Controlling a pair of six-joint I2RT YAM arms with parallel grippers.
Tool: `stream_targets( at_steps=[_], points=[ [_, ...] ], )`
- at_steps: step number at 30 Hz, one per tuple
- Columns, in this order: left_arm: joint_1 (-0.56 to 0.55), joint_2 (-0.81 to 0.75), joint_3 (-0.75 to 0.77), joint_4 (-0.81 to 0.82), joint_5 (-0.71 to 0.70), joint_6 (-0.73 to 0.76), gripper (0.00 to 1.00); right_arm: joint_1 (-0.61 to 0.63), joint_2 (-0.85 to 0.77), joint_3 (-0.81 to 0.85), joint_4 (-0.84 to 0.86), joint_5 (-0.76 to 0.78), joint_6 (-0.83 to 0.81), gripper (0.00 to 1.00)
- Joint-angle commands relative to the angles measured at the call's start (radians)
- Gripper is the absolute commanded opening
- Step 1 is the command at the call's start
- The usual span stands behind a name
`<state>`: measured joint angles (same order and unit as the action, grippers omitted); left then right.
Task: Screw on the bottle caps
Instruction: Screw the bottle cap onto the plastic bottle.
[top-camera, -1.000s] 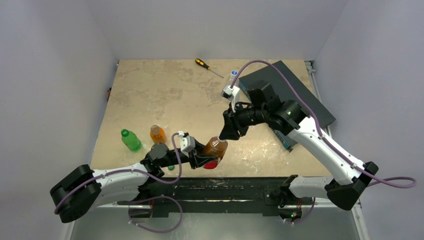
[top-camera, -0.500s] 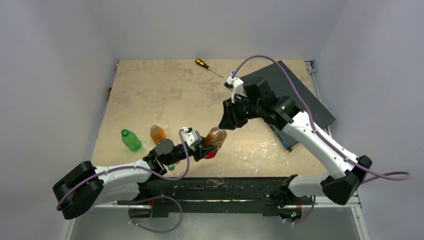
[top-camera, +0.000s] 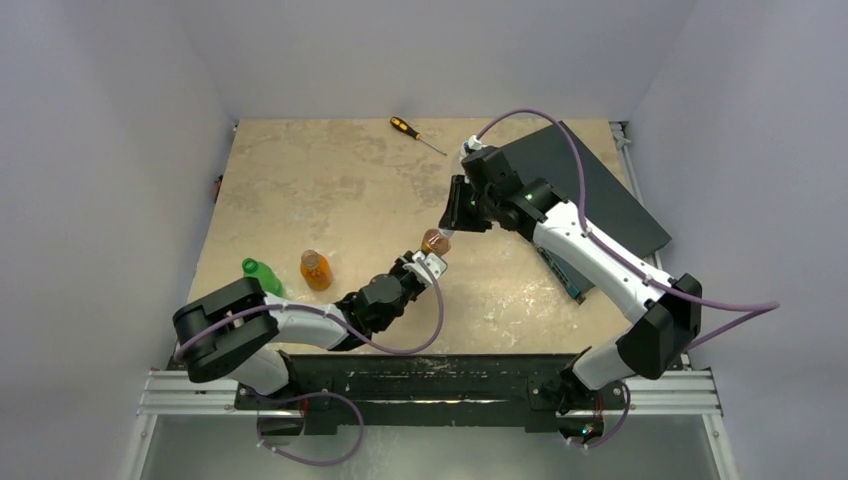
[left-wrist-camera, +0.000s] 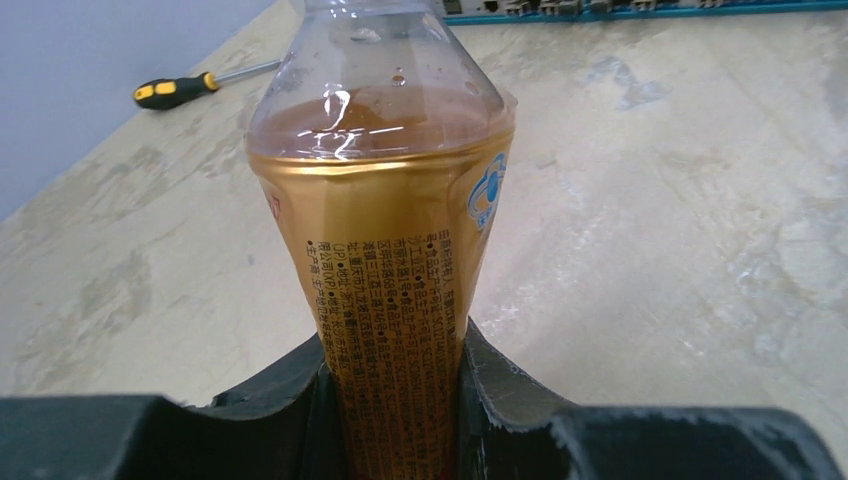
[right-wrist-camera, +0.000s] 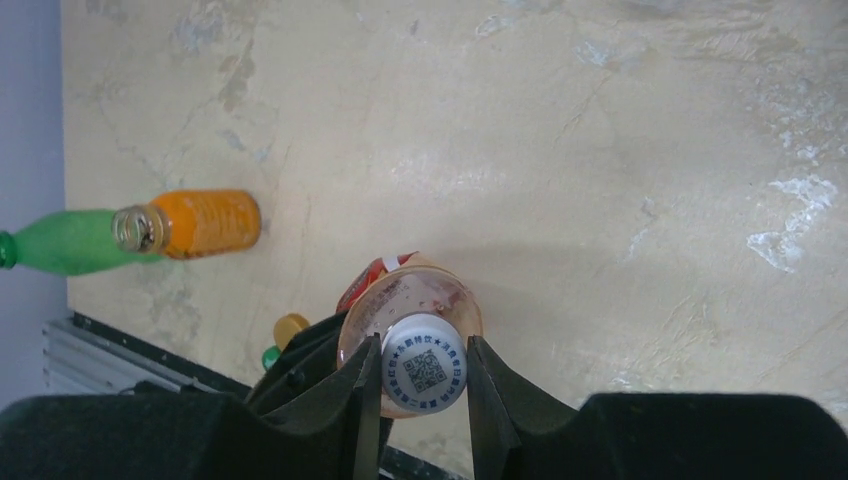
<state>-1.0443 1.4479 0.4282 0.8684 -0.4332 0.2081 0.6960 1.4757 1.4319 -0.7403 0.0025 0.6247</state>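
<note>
An amber bottle (left-wrist-camera: 385, 200) with a gold printed label stands upright near the table's middle (top-camera: 436, 241). My left gripper (left-wrist-camera: 393, 350) is shut on its lower body, one finger pressing each side. A white cap (right-wrist-camera: 425, 372) printed with a code sits on the bottle's neck. My right gripper (right-wrist-camera: 423, 345) comes down from above and is shut on this cap, a finger against each side. In the top view the right gripper (top-camera: 447, 228) is just above the bottle and the left gripper (top-camera: 428, 262) just below it.
An open-necked orange bottle (right-wrist-camera: 190, 225) and a green bottle (right-wrist-camera: 60, 242) stand at the left (top-camera: 316, 270) (top-camera: 262, 275). A yellow-orange cap (right-wrist-camera: 290, 328) and a green cap (right-wrist-camera: 270, 356) lie near the front edge. A screwdriver (top-camera: 415, 132) lies at the back, with a black board (top-camera: 590, 190) at the right.
The left arm has carried the amber bottle away from the near edge and stood it upright. The right gripper has followed it and closed in on the white cap.
</note>
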Motion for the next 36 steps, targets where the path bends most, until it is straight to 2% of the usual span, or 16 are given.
stream_targets(
  at_steps=[1, 7, 13, 17, 27, 31, 36],
  points=[
    [-0.052, 0.023, 0.141, 0.372, -0.126, 0.124, 0.0, 0.056, 0.05, -0.028, 0.0, -0.122, 0.198, 0.08],
    [-0.059, 0.009, 0.087, 0.399, -0.123, 0.105, 0.0, 0.057, 0.04, -0.034, 0.071, -0.149, 0.25, 0.15],
    [-0.059, -0.019, 0.034, 0.39, -0.083, 0.065, 0.0, 0.057, 0.021, -0.005, 0.063, -0.144, 0.251, 0.26],
    [-0.058, -0.03, 0.007, 0.376, -0.059, 0.027, 0.0, 0.056, 0.005, 0.028, 0.04, -0.113, 0.244, 0.4],
    [-0.049, -0.057, -0.047, 0.344, 0.013, -0.073, 0.0, 0.054, -0.063, 0.074, 0.009, -0.049, 0.203, 0.86],
    [-0.005, -0.09, -0.062, 0.299, 0.141, -0.165, 0.0, 0.056, -0.111, 0.068, -0.004, -0.025, 0.136, 0.98],
    [0.102, -0.161, -0.106, 0.247, 0.45, -0.313, 0.0, 0.056, -0.201, 0.049, -0.027, 0.028, -0.055, 0.99]
  ],
)
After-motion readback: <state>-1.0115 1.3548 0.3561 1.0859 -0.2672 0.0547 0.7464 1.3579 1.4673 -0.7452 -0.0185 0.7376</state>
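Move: The white cap is already on the neck of the brown-label bottle and between the right fingers, level with them; the bottle's middle hangs about 10 cm below and 3 cm left of them. From the left hand, which grips that bottle, the cap is roughly 11 cm up, 5 cm right and 1 cm ahead. The clear capped bottle stands some 18 cm ahead of the right hand, 4 cm right and 10 cm lower; the orange bottle about 25 cm left of the left hand, 2 cm back and 6 cm lower. The white cap stays pinched while both hands ease together a couple of centimetres left and forward, the right turning slightly; then the right fingers spread wide and let go of it. The right hand rises about 5 cm, drawing back. The left hand keeps its grip, lifting the bottle some 5 cm, back and to the right, its left side dipping about 20 degrees. ##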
